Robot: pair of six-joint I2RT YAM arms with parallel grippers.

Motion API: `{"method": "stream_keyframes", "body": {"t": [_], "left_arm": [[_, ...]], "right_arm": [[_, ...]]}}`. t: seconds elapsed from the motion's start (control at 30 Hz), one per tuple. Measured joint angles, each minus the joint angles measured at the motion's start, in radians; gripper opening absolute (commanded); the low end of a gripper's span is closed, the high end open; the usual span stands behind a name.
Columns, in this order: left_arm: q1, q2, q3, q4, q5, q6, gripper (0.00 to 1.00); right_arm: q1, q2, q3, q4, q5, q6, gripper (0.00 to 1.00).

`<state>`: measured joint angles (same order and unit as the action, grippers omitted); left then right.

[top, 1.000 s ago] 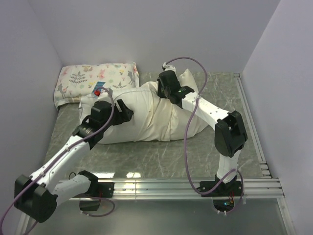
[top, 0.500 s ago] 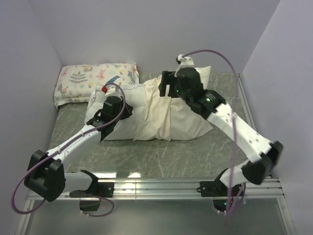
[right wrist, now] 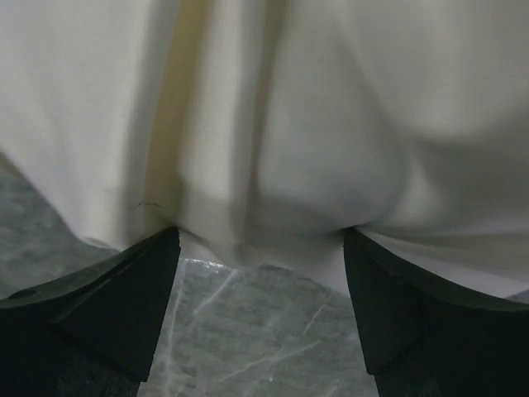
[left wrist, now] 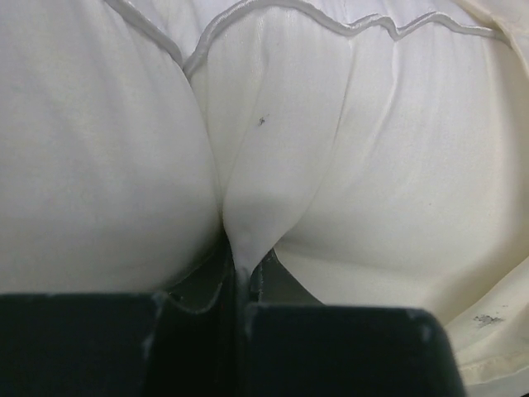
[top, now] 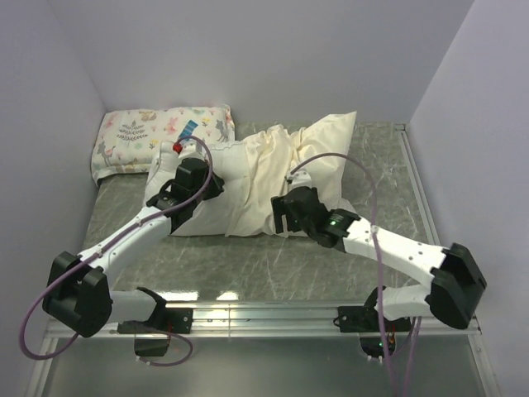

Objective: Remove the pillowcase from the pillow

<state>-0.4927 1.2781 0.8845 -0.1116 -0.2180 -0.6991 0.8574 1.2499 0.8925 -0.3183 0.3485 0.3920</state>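
Observation:
The pillow (top: 216, 217) lies across the back middle of the table, its whiter left end bare. The cream pillowcase (top: 326, 153) covers its right part in bunched folds. My left gripper (top: 207, 188) sits on the bare end, shut on a pinched fold of the pillow's white fabric (left wrist: 248, 215), below a piped seam. In the left wrist view the gripper (left wrist: 240, 269) holds that fold tight. My right gripper (top: 285, 217) is at the pillowcase's near edge, low over the table. In the right wrist view the gripper (right wrist: 260, 240) stands open, with cream pillowcase cloth (right wrist: 273, 124) hanging between its fingers, ungripped.
A small floral-print pillow (top: 161, 132) lies in the back left corner against the wall. The green marbled table top (top: 248, 265) runs to a metal rail (top: 314, 314) at the near edge. Another rail (top: 421, 198) lines the right side.
My left gripper has closed on the pillow's fabric. My right gripper let go at the pillow's far top, opened, and swung down to the pillowcase's near edge.

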Motion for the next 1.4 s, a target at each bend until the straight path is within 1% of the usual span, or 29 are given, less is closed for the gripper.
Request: {"method": "stream_keyframes", "body": {"t": [0.03,0.07,0.1,0.13,0.17,0.27,0.37,0.5,0.57,0.63,0.73,0.8,0.83,0.9,0.93,0.97,1.0,1.03,1.1,1.2,1.3,1.33,1.4], "left_arm": [[0.000,-0.003,0.002,-0.006,0.000,0.001,0.00],[0.000,-0.008,0.002,-0.014,0.000,0.002,0.00],[0.000,-0.016,0.002,-0.023,-0.001,0.003,0.00],[0.000,-0.026,0.002,-0.034,-0.004,0.005,0.00],[0.000,-0.039,0.002,-0.048,-0.008,0.007,0.00],[0.002,-0.082,0.009,-0.097,-0.017,0.018,0.00],[0.042,-0.138,0.018,-0.152,0.013,0.038,0.00],[0.198,-0.214,0.035,-0.230,0.098,0.068,0.00],[0.296,-0.243,0.050,-0.285,0.158,0.083,0.00],[0.362,-0.255,0.065,-0.332,0.213,0.097,0.00],[0.399,-0.251,0.079,-0.381,0.277,0.115,0.00],[0.403,-0.238,0.079,-0.401,0.303,0.123,0.13],[0.404,-0.227,0.082,-0.405,0.313,0.131,0.34],[0.410,-0.206,0.098,-0.410,0.322,0.157,0.55],[0.417,-0.199,0.110,-0.410,0.322,0.169,0.63],[0.425,-0.193,0.126,-0.411,0.318,0.174,0.74],[0.422,-0.190,0.143,-0.414,0.302,0.182,0.78],[0.410,-0.190,0.163,-0.419,0.278,0.186,0.81],[0.342,-0.190,0.208,-0.431,0.225,0.187,0.82],[0.156,-0.182,0.282,-0.447,0.127,0.185,0.83],[-0.024,-0.173,0.301,-0.448,0.034,0.164,0.86],[-0.103,-0.168,0.293,-0.451,-0.007,0.151,0.96],[-0.229,-0.161,0.259,-0.445,-0.066,0.114,0.97]], "right_arm": [[0.006,0.038,-0.005,0.002,0.002,0.003,0.75],[0.011,0.066,-0.005,0.005,0.008,0.005,0.64],[0.016,0.084,-0.002,0.008,0.023,0.011,0.45],[0.018,0.096,0.006,0.000,0.045,0.021,0.11],[0.017,0.099,0.010,-0.006,0.064,0.026,0.01],[-0.011,0.077,0.013,-0.028,0.107,0.071,0.00],[-0.115,0.002,0.002,-0.057,0.105,0.084,0.00],[-0.357,-0.167,0.000,-0.103,0.068,0.090,0.00],[-0.452,-0.227,0.025,-0.132,0.001,0.090,0.00],[-0.497,-0.255,0.058,-0.176,-0.051,0.090,0.00],[-0.512,-0.283,0.120,-0.246,-0.105,0.089,0.00],[-0.514,-0.293,0.157,-0.282,-0.127,0.086,0.00],[-0.515,-0.296,0.170,-0.296,-0.137,0.085,0.00],[-0.521,-0.308,0.175,-0.311,-0.156,0.082,0.00],[-0.525,-0.314,0.175,-0.317,-0.160,0.081,0.00],[-0.531,-0.319,0.174,-0.323,-0.163,0.080,0.00],[-0.536,-0.323,0.173,-0.326,-0.163,0.079,0.00],[-0.537,-0.324,0.170,-0.325,-0.161,0.079,0.00],[-0.532,-0.323,0.154,-0.319,-0.154,0.078,0.00],[-0.508,-0.312,0.121,-0.299,-0.131,0.079,0.00],[-0.462,-0.283,0.102,-0.280,-0.109,0.081,0.00],[-0.446,-0.270,0.099,-0.272,-0.103,0.082,0.00],[-0.425,-0.242,0.095,-0.258,-0.096,0.082,0.00]]}}
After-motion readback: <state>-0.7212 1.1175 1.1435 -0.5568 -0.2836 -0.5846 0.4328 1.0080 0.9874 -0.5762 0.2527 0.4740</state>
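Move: For the right hand, the bunched near edge of the cream pillowcase lies about 1 cm ahead and 4 cm below its open fingers. The pillowcase's mouth is about 8 cm to the left and 6 cm ahead. The left hand already pinches the bare white pillow; the pillow's left end is some 17 cm to its left and 2 cm back, the pillowcase's mouth about 6 cm to its right and level with it, and the printed pillow some 16 cm left and 13 cm ahead. The right fingers sink about 3 cm, pinch the near edge of the pillowcase and drag it some 15 cm right and up, turning clockwise about 25 degrees, then ease slightly left and down, still gripping. Meanwhile the left hand pulls its pinched pillow fabric about 11 cm left and slightly up, opens to let go, then swings back right, up and towards its base over the pillow. ##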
